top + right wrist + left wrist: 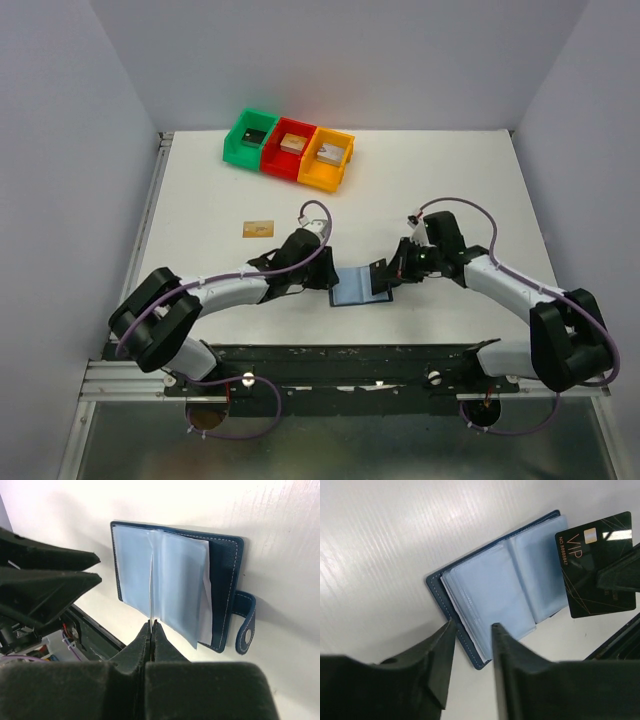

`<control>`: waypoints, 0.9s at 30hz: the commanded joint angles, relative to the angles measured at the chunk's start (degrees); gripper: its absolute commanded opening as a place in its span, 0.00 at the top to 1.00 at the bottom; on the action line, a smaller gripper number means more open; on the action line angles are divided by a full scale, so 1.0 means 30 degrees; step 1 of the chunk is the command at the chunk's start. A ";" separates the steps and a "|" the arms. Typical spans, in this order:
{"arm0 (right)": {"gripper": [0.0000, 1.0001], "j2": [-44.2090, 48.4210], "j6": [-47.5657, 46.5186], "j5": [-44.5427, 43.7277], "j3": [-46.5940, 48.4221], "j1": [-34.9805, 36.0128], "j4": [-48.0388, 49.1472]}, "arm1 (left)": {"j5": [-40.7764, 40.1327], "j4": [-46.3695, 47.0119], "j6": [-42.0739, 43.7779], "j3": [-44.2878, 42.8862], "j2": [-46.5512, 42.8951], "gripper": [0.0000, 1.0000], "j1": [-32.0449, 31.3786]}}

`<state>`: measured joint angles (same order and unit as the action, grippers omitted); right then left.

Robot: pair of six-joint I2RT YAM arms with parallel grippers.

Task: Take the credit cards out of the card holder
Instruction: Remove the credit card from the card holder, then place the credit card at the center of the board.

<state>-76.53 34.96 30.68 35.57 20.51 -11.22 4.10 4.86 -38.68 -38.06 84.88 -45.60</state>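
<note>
The card holder [352, 290] lies open on the table, a dark navy wallet [492, 587] with pale blue pockets and a snap tab [246, 626]. My right gripper [151, 625] is shut on a black card [597, 565] printed "VIP". The card stands on edge over the right half of the open holder [175, 580] and shows as a thin line [150, 592] in the right wrist view. My left gripper [472, 630] is open, its fingertips either side of the holder's near left corner. A tan-gold card [258, 228] lies flat on the table to the left.
Green [240, 155], red [280, 167] and orange [320, 180] bins stand in a row at the back, each with a small block inside. The two grippers [328, 278] [388, 272] sit close together on either side of the holder.
</note>
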 commanded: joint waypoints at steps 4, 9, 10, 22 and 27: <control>1.00 0.2130 -0.2774 0.1924 0.1880 -0.0041 -0.2235 | -0.0224 -0.0742 0.1054 -0.0965 -0.3473 0.28 -0.0092; 1.00 0.3039 -0.4763 0.3688 0.4047 0.1801 -0.3872 | 0.1264 -0.0248 0.2082 0.0086 -0.7746 0.22 0.0783; 1.00 0.3069 -0.5117 0.4242 0.4428 0.2153 -0.4108 | 0.2373 0.0452 0.2023 0.0699 -0.8656 0.22 0.1309; 1.00 0.0054 -0.8572 0.7501 0.7562 0.5581 -0.7295 | 1.4246 -0.0125 0.4220 0.0354 -1.2944 0.19 0.5123; 1.00 -0.0242 -0.9338 0.7265 0.8532 0.6667 -0.8649 | 1.5799 -0.0770 0.4512 0.0208 -1.1949 0.23 0.5123</control>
<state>-77.14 11.16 50.52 57.78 38.59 -31.00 42.15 5.76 -27.49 -35.86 46.83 -30.48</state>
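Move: The right hand still pinches the black card, its middle about 3 cm left of those fingertips, 1 cm ahead and 3 cm below. From the left hand that card is some 13 cm right, 2 cm ahead and about 1 cm lower; the holder's middle is 8 cm right and 1 cm back, and the gold card 21 cm left and 16 cm ahead. From the right hand, the holder's middle is about 8 cm left and 3 cm back. Straight up at first, then back and left, the right hand carries the black card off from over the holder, rising about 12 cm and swinging some 45 degrees counter-clockwise, its pinch kept. The left hand climbs away from the holder's left edge by roughly 21 cm, drifting back late, opening wide as its wrist tips the fingers up towards the right hand. ##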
